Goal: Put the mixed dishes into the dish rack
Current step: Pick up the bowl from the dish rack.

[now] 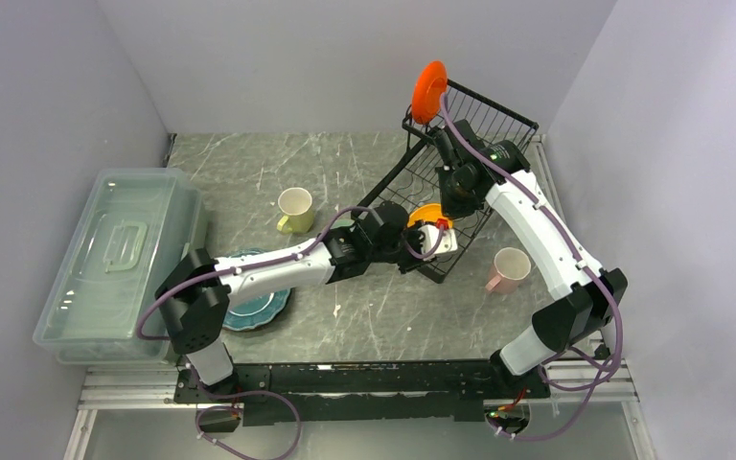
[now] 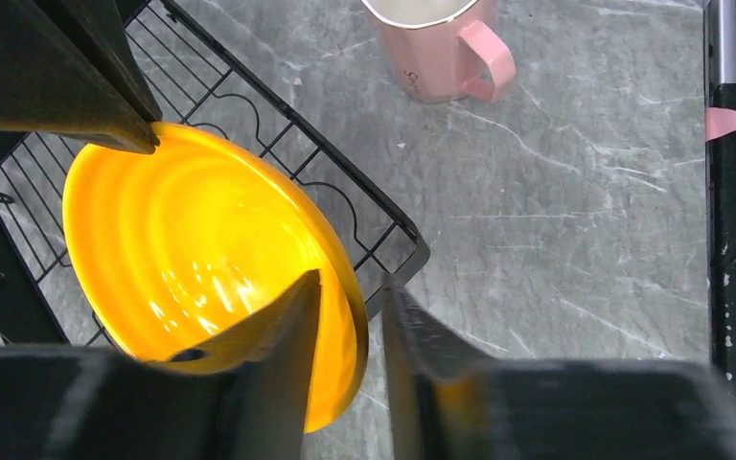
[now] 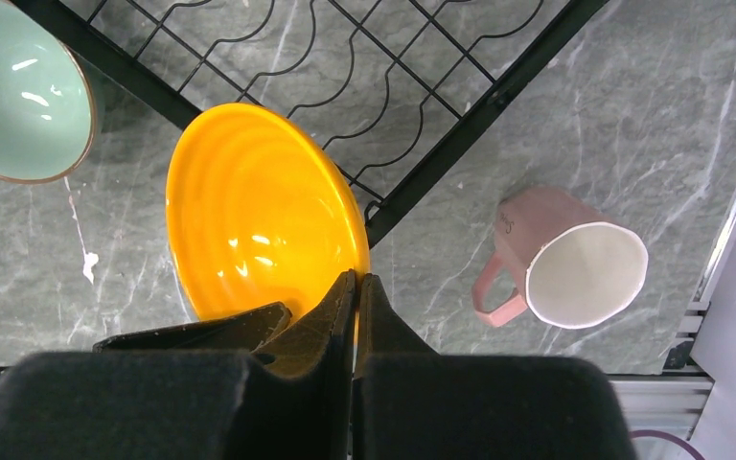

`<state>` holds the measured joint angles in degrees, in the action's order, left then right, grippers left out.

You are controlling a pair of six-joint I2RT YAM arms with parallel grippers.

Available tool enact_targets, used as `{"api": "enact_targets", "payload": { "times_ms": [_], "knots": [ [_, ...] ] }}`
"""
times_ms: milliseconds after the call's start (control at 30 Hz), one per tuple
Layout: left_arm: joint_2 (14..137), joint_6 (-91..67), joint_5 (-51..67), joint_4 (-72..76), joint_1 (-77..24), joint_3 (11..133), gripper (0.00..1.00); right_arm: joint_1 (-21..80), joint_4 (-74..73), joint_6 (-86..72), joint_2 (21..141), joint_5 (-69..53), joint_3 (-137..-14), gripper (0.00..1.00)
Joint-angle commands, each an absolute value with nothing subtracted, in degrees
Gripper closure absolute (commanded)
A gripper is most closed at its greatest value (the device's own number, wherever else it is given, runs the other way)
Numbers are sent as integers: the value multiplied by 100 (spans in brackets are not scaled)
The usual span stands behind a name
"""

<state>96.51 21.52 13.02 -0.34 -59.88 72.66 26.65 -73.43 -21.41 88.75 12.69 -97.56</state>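
Observation:
An orange-yellow bowl [image 3: 259,216] hangs tilted over the front corner of the black wire dish rack [image 1: 479,120]. My right gripper [image 3: 356,276] is shut on its rim, a sliver of orange showing between the fingers. My left gripper [image 2: 350,278] is open astride the opposite rim, one finger inside the bowl [image 2: 201,259] and the other outside with a gap. A small orange-red plate [image 1: 429,91] stands on the rack's back corner. On the table are the pink mug [image 1: 510,269], pale yellow mug [image 1: 294,209], pale green bowl [image 3: 19,91] and teal plates [image 1: 254,309].
A clear lidded plastic bin [image 1: 120,259] stands at the table's left edge. Grey walls close in on the left, back and right. The pink mug [image 2: 441,48] stands upright just right of the rack's front corner.

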Motion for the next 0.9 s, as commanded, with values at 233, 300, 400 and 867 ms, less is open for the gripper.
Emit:
{"api": "enact_targets", "payload": {
  "times_ms": [233, 300, 400, 867],
  "knots": [
    [9597, 2258, 971, 188, -6021, 7359, 100, 2645, -7206, -2100, 8619, 1195, -9826, 100],
    [9544, 2251, 939, 244, -6021, 7329, 100, 2646, -7182, -2084, 8594, 1179, -9786, 100],
    [9481, 2153, 984, 277, -6021, 7321, 100, 2645, -7157, -2079, 8551, 1165, -9743, 71],
    [9672, 563, 2220, -101, -5612, 8009, 100, 2602, -7390, -2286, 7480, 1918, -10153, 8]
  ]
}}
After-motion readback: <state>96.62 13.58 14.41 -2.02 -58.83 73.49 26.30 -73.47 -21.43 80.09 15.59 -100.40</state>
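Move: The orange bowl hangs tilted in the right gripper, its middle about 5 cm to that hand's left, 1 cm ahead and 3 cm below. From the left gripper, whose open fingers straddle the near rim, the bowl's middle is some 5 cm ahead, 2 cm right and slightly lower. The rack's near corner lies about 2 cm back, 4 cm right and 14 cm below the left hand; the pink mug is roughly 3 cm back, 20 cm right and 12 cm down. Shut the left gripper on the bowl's near rim, pinching it while the right one still holds, and keep the left hand almost in place. Only then open the right fingers wide, let go of the rim and draw that hand up about 6 cm and a little to the right. At the end roll the left wrist just under 10 degrees, forward side down. ##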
